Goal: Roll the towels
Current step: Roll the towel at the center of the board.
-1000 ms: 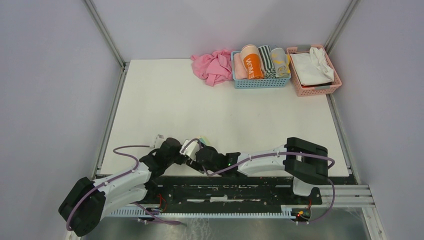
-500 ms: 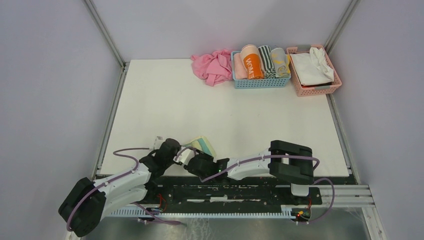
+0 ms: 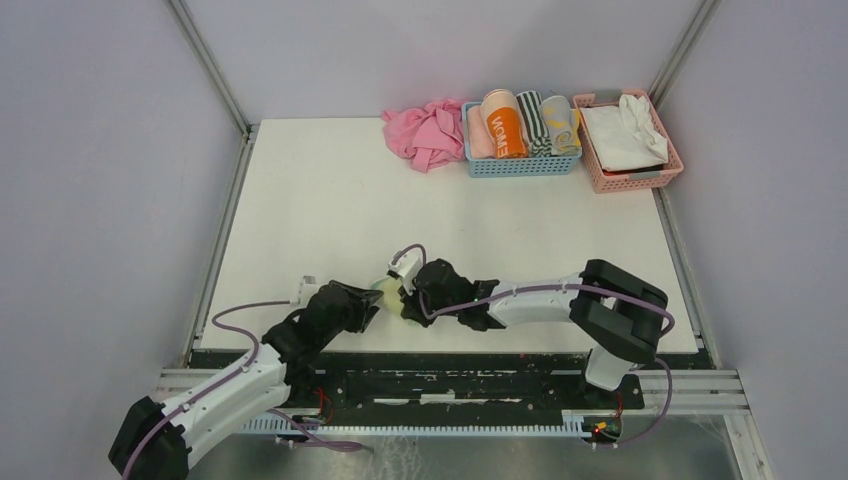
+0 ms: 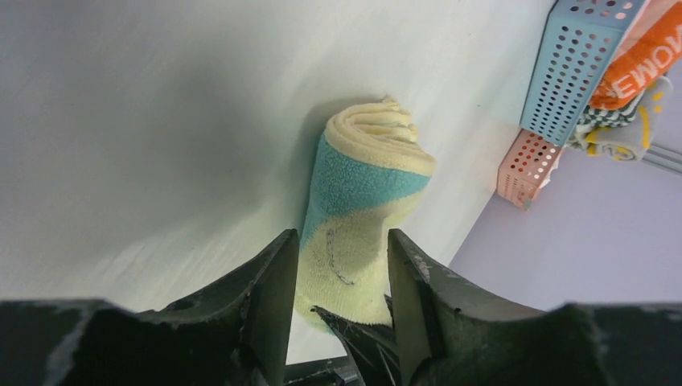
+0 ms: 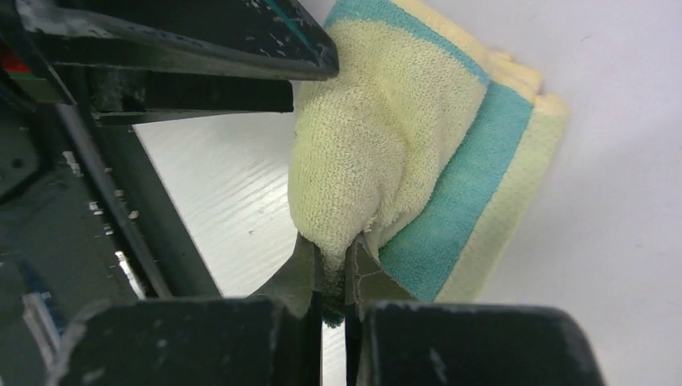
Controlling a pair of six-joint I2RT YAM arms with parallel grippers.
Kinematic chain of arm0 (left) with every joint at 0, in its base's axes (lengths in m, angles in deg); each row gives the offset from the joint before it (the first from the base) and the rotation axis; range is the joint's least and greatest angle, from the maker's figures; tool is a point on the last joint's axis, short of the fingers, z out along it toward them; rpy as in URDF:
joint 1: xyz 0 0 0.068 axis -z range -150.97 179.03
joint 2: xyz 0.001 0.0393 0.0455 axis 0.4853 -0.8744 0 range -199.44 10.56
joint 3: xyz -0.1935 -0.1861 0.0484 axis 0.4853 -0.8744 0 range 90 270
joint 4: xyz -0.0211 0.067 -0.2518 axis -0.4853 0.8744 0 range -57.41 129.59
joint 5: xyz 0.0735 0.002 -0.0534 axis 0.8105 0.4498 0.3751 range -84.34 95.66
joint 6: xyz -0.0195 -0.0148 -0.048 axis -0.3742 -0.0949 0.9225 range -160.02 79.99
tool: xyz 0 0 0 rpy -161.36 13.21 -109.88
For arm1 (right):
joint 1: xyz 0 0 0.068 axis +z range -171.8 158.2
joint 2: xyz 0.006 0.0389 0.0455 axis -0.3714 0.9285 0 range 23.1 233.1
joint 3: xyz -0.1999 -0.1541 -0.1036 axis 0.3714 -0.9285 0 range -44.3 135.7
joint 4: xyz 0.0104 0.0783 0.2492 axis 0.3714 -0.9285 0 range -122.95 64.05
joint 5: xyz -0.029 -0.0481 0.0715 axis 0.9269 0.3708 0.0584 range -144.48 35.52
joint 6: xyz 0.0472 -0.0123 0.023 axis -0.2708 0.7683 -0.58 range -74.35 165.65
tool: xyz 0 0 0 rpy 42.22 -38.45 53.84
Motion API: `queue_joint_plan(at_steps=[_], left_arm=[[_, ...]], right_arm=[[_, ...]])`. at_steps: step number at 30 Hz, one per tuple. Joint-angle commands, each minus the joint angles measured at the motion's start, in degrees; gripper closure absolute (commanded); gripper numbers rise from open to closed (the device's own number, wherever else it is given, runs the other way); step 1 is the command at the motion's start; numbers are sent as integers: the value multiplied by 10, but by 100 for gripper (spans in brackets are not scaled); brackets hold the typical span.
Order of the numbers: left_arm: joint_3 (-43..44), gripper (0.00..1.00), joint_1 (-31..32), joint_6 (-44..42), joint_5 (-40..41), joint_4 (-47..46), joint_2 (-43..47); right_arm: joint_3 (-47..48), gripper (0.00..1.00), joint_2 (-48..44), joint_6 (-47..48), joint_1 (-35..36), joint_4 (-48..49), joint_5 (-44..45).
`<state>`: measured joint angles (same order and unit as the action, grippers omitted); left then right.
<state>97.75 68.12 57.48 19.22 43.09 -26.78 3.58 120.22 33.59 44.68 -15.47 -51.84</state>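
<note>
A pale yellow towel [image 3: 388,291] with a teal band lies rolled near the table's front edge, between the two grippers. My right gripper [image 5: 334,257] is shut on a bunched fold at the roll's near end [image 5: 378,161]. My left gripper [image 4: 338,241] stands open around the other end of the roll [image 4: 366,185], its fingers [image 4: 273,273] close on either side. In the top view the left gripper [image 3: 372,300] and right gripper [image 3: 403,299] almost meet over the roll. A grey towel with yellow marks [image 3: 562,125] sits rolled in the blue basket [image 3: 520,167].
A crumpled pink cloth [image 3: 425,130] lies at the back beside the blue basket, which also holds an orange roll [image 3: 505,125] and a striped one. A pink basket [image 3: 630,178] with white cloth stands at the back right. The table's front rail runs just behind both wrists.
The right gripper has closed onto the yellow towel and its arm has swung further onto the table. The left gripper's jaws have widened and its arm has drawn back a little.
</note>
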Motion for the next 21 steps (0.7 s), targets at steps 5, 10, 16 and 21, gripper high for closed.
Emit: queue_joint_plan(at_steps=[5,10,16,21], left_arm=[[14,32,1,-70,58,36,65],[45,25,1,-147,58,29,51],[47,23,1,-200,18,-41,4],[51,22,0,-235,-19,-107,-44]], right_arm=[[-98,100,18,-196,-113,228,-321],[-184,100,85,-369,-177,475,-353],[-250,100,162,-499,-226,616,-336],[-282,100,167,-538,-251,578,-318]])
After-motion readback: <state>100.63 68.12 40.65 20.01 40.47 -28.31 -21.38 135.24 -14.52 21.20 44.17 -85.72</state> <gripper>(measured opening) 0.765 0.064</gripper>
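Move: The right gripper already grips a fold of the bunched towel, whose middle lies about 3 cm ahead of that gripper and 2 cm to its left. Bare board lies some 5 cm to the right gripper's right and 2 cm farther out, and the board's near edge runs about 7 cm straight back. From the left gripper, the towel's middle is about 4 cm to the right, 1 cm ahead and 1 cm lower. Keep the right fingers shut on the towel's fold and roll that wrist some 60 degrees, clockwise as seen along the fingers, until they point left and flatter; swing the fold about 5 cm right, away from the left gripper, then a little forward and down. Meanwhile lift the left gripper slightly and open its fingers wider, clear of the towel. ##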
